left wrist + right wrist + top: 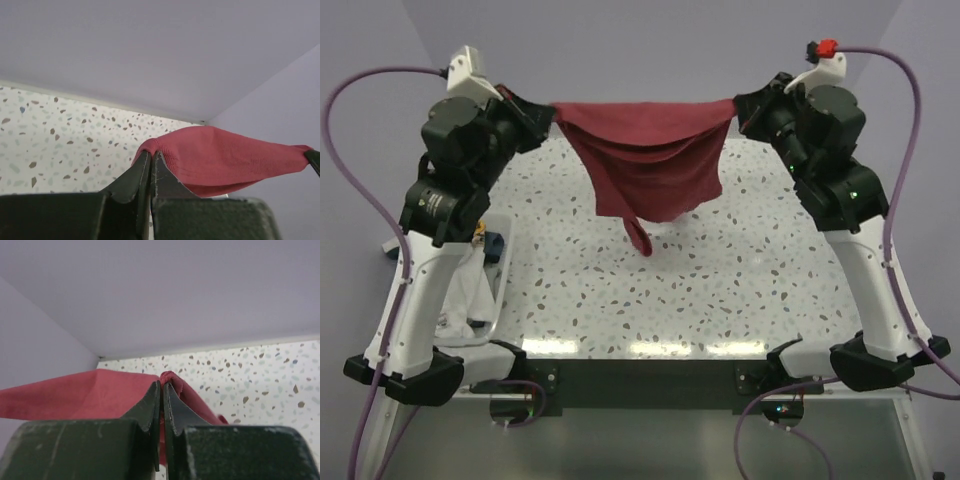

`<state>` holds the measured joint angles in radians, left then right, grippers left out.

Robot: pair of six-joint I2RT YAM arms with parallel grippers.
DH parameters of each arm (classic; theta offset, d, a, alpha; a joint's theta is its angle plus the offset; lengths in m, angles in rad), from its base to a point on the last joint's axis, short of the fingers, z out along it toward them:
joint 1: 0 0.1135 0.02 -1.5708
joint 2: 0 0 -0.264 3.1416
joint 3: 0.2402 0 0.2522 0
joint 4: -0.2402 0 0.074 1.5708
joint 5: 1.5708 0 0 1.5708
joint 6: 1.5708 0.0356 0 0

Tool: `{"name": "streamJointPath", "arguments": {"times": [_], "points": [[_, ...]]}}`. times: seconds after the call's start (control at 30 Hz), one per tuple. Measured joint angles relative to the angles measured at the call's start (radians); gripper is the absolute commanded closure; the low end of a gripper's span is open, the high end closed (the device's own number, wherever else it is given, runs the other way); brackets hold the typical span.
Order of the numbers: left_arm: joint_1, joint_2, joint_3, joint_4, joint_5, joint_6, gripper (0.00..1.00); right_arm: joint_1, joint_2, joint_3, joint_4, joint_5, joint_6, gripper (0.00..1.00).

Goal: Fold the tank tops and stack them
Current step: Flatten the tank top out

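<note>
A dark red tank top [650, 160] hangs stretched in the air between both arms above the far part of the speckled table [720, 290]. Its lowest tip reaches down close to the table top. My left gripper [548, 115] is shut on the top's left corner; in the left wrist view the red cloth [225, 160] bunches out of the pinched fingertips of the left gripper [151, 153]. My right gripper [740, 108] is shut on the right corner, and in the right wrist view the red cloth [90, 395] spreads leftward from the right gripper [162, 382]. A white tank top [470, 285] lies crumpled in a bin.
A clear plastic bin [500, 300] stands at the table's left edge beside the left arm, holding the white cloth with a blue and yellow patch. Purple cables loop off both arms. The back wall rises right behind the table's far edge.
</note>
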<state>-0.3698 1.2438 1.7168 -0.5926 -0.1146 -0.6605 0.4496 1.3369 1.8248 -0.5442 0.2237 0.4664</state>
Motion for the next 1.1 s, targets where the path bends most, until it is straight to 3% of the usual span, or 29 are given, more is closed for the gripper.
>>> {"name": "streamJointPath", "arguments": {"times": [0.2, 0.57, 0.77, 0.93, 1.03, 1.1], "points": [[0.001, 0.029, 0.241, -0.017, -0.004, -0.001, 1.0, 0.0, -0.003, 0.216, -0.109, 0.056, -0.039, 1.0], [0.032, 0.111, 0.247, -0.013, -0.005, -0.02, 1.0, -0.01, 0.026, 0.216, -0.134, 0.099, -0.082, 1.0], [0.137, 0.346, 0.254, 0.132, 0.117, -0.062, 1.0, -0.097, 0.283, 0.281, -0.053, 0.015, -0.077, 1.0], [0.183, 0.673, 0.495, 0.183, 0.261, -0.094, 1.0, -0.145, 0.595, 0.528, -0.057, -0.049, -0.069, 1.0], [0.206, 0.774, 0.622, 0.196, 0.325, -0.115, 1.0, -0.157, 0.665, 0.625, -0.077, -0.068, -0.066, 1.0], [0.224, 0.763, 0.619, 0.212, 0.358, -0.123, 1.0, -0.161, 0.646, 0.629, -0.069, -0.075, -0.066, 1.0]]}}
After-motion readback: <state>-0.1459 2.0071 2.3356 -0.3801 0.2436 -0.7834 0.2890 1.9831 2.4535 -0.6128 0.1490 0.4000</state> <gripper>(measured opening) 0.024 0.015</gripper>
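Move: Both hands already hold the tank top by its upper corners, about 45 cm above the table. Its middle hangs roughly 15 cm to the left hand's right, 18 cm below and a couple of centimetres back; from the right hand it lies some 15 cm left, 18 cm below and a couple back. The basket of other tops stands about 29 cm left of the left hand, 12 cm back and 40 cm below. Keeping their pinch, both hands lift the tank top 7–10 cm, easing back, then fling it forward over 20 cm, dipping. ##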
